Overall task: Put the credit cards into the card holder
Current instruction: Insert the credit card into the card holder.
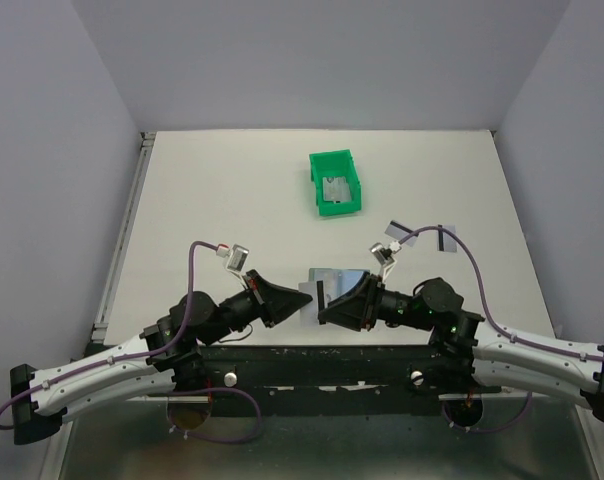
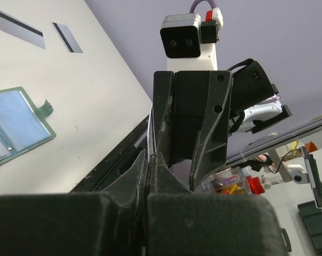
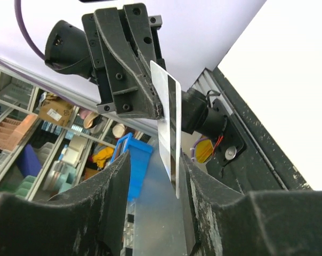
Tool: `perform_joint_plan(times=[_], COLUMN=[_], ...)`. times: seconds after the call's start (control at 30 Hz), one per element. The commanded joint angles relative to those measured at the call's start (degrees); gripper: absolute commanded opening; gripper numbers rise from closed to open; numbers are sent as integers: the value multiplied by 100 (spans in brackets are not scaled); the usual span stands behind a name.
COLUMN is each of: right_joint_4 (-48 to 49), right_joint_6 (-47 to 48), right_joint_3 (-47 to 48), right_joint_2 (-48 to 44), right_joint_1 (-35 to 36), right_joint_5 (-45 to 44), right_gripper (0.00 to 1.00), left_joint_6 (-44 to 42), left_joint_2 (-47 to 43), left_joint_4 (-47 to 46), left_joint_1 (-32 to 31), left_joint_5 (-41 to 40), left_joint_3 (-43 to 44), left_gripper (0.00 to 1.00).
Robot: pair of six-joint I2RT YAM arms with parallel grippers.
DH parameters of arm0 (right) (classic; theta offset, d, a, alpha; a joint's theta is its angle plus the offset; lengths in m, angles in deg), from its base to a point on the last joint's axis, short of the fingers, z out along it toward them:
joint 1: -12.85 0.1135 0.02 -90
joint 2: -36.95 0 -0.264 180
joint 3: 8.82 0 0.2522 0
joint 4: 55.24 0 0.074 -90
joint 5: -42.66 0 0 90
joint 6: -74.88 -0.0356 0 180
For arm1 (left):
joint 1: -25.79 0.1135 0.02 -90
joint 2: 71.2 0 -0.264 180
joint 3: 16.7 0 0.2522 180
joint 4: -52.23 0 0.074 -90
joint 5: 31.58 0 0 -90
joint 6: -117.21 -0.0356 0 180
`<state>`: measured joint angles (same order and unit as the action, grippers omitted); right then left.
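A silvery credit card point(image 3: 169, 125) with a black stripe stands on edge in the air between the two arms. My left gripper point(image 2: 151, 156) is shut on its thin edge point(image 2: 149, 130). My right gripper point(image 3: 157, 162) is open, its jaws either side of the card's other end, and the card sits close to the right finger point(image 3: 203, 186). From above, the two grippers point(image 1: 298, 300) point(image 1: 322, 306) meet tip to tip over the table's near edge. The grey-green card holder point(image 1: 337, 274) lies open just behind them. Two more cards point(image 1: 393, 230) point(image 1: 445, 238) lie flat to the right.
A bright green bin point(image 1: 354, 170) stands at mid table with a grey card point(image 1: 336, 187) inside. The black front rail point(image 1: 312, 355) runs just under the grippers. Grey walls close in both sides and the back.
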<state>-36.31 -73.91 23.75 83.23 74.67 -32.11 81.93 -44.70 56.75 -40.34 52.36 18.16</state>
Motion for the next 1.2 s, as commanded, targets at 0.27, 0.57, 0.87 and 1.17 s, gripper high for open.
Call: perform_joint_plan(times=[0.27, 0.57, 0.87, 1.17], right_joint_4=[-834, -983, -5213, -6451], right_joint_6=[508, 491, 526, 1290], right_joint_3=[211, 167, 1203, 2100], right_joint_2=[-409, -532, -779, 801], right_joint_1=[-135, -153, -214, -1198], right_joint_5=[-327, -406, -2828, -2806], right_gripper=[46, 5, 0, 0], left_joint_6=[12, 12, 267, 118], left_joint_2=[452, 426, 408, 1339], left_joint_4=[-667, -536, 1783, 2243], left_joint_1=[-23, -23, -14, 135], left_joint_5=[598, 651, -992, -1433], left_joint_3=[-19, -27, 385, 571], left_gripper=[0, 13, 43, 35])
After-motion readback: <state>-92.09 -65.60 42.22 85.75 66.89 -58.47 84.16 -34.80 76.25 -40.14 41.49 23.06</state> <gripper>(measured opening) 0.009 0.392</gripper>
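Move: The credit card is pinched in the left gripper, its middle about 2 cm to that hand's right and level with it. From the open right gripper the card's middle lies some 3 cm to the left, about 1 cm farther out, the near edge already between the fingers. The open card holder lies on the table about 16 cm ahead of the right hand, 5 cm to its right and some 22 cm below; from the left hand it is roughly 15 cm ahead, 9 cm right and 23 cm down. Ease the right gripper about 1 cm right and forward, then pinch the card's edge while the left gripper still holds the card. Open the left fingers and drop that hand some 8 cm and a little forward and left, clear of the card. Swing the right hand with the card forward, right and down, about 8 cm each way, towards the holder, fingers tipping down some 40 degrees and turning clockwise. ##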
